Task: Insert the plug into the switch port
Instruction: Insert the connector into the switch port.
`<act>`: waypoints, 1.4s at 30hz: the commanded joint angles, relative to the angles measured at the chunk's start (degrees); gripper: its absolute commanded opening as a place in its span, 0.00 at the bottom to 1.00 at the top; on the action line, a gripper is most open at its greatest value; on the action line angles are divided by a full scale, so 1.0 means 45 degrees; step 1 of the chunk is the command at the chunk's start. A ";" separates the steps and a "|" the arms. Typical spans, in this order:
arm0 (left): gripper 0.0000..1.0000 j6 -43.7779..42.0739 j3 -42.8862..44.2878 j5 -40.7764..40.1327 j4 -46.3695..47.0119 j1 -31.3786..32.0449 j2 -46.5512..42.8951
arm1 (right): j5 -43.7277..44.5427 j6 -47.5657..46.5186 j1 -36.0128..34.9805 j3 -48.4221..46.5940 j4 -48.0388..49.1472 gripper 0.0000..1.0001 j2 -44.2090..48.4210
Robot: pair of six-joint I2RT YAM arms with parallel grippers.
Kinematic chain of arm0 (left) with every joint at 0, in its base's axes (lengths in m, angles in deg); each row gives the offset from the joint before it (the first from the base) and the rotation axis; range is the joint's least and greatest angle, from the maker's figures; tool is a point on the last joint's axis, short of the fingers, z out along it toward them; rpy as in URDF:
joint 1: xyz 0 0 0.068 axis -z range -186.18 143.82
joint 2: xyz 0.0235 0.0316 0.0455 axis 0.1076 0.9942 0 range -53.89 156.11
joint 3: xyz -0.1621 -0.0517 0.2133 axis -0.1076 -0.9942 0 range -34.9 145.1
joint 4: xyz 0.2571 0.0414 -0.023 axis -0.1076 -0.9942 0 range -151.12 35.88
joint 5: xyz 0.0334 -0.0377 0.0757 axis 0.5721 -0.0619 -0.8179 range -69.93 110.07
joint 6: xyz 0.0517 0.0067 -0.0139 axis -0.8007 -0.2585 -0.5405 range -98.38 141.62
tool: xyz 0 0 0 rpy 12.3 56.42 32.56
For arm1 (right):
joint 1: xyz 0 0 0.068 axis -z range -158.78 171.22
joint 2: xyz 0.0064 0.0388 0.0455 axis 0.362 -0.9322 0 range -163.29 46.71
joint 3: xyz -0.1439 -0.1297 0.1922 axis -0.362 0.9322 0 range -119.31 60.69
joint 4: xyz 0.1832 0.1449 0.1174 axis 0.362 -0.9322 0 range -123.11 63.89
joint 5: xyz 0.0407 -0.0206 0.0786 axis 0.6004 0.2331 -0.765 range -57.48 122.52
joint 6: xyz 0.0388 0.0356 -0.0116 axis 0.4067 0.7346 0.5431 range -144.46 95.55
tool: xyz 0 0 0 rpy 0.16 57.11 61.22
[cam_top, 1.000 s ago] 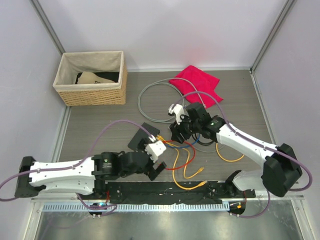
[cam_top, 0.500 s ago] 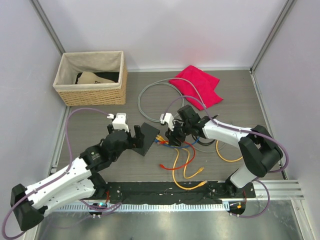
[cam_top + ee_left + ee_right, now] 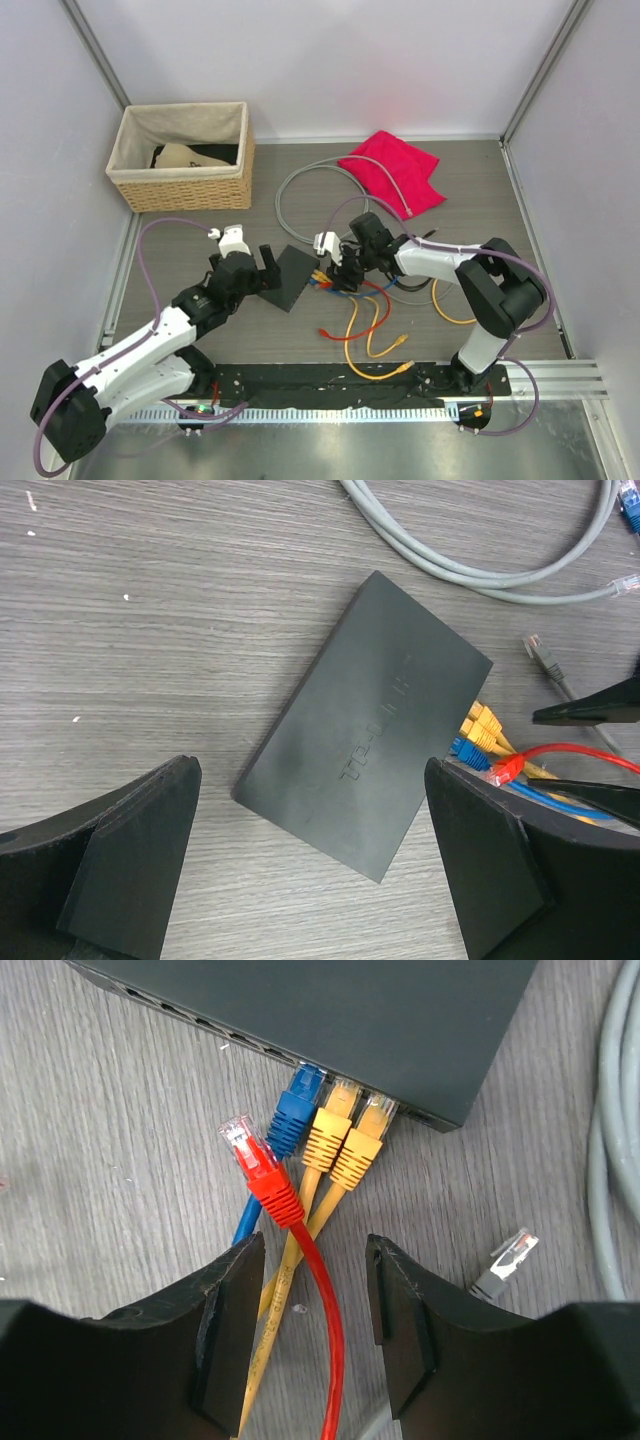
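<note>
The dark grey switch lies flat on the table. One blue plug and two yellow plugs sit in its ports. The red plug lies loose just short of the port row, left of the blue one. My right gripper is open, its fingers either side of the red cable behind the plug, with a gap on both sides. My left gripper stands wide open above the switch's near left corner, touching nothing.
A loose grey plug lies right of the ports, with its grey cable running off toward my right gripper. Yellow cables trail toward the front rail. A wicker basket stands back left, and a red cloth lies at the back.
The left arm swung from the front of the table up to the switch's left side. The right gripper slid left to the ports and its jaws narrowed around the red cable.
</note>
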 commanded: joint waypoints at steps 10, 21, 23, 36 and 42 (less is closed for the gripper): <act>1.00 0.0055 0.0129 0.0472 0.1147 -0.0171 0.0891 | -0.0966 -0.0765 -0.0101 -0.0804 0.0669 0.49 -0.0510; 1.00 0.0055 0.0129 0.0726 0.1186 -0.0249 0.1048 | -0.1142 -0.0843 -0.0160 -0.1000 0.0220 0.41 -0.0901; 1.00 0.0055 0.0109 0.0746 0.1206 -0.0249 0.1125 | -0.1123 -0.0824 -0.0179 -0.0981 0.0219 0.38 -0.0921; 1.00 0.0074 0.0109 0.0863 0.1264 -0.0307 0.1340 | -0.0440 -0.0375 -0.0218 -0.1137 -0.0463 0.09 0.0170; 1.00 0.0133 0.0148 0.0805 0.1245 -0.0405 0.1516 | 0.0690 0.0210 -0.0764 -0.1235 -0.1304 0.03 0.2143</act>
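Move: The loose red plug lies only about 2 cm to the right hand's left, 1 cm back and 1 cm below the hand point. The switch sits some 11 cm left and 1 cm ahead. The seated blue plug is 4 cm left of the hand, straight across, the two seated yellow plugs 4 cm left and 1 ahead; a loose grey plug lies 6 cm straight ahead. From the left hand, the red plug is about 14 cm right, level ahead, 9 below. The red plug gets pinched by its boot: the half-open right fingers edge about 1.5 cm left towards the switch, sink a little around it and close, then rise roughly 2 cm with it, easing slightly back to the right. Meanwhile the left hand, still wide open and empty, sinks about 2 cm towards the switch. ##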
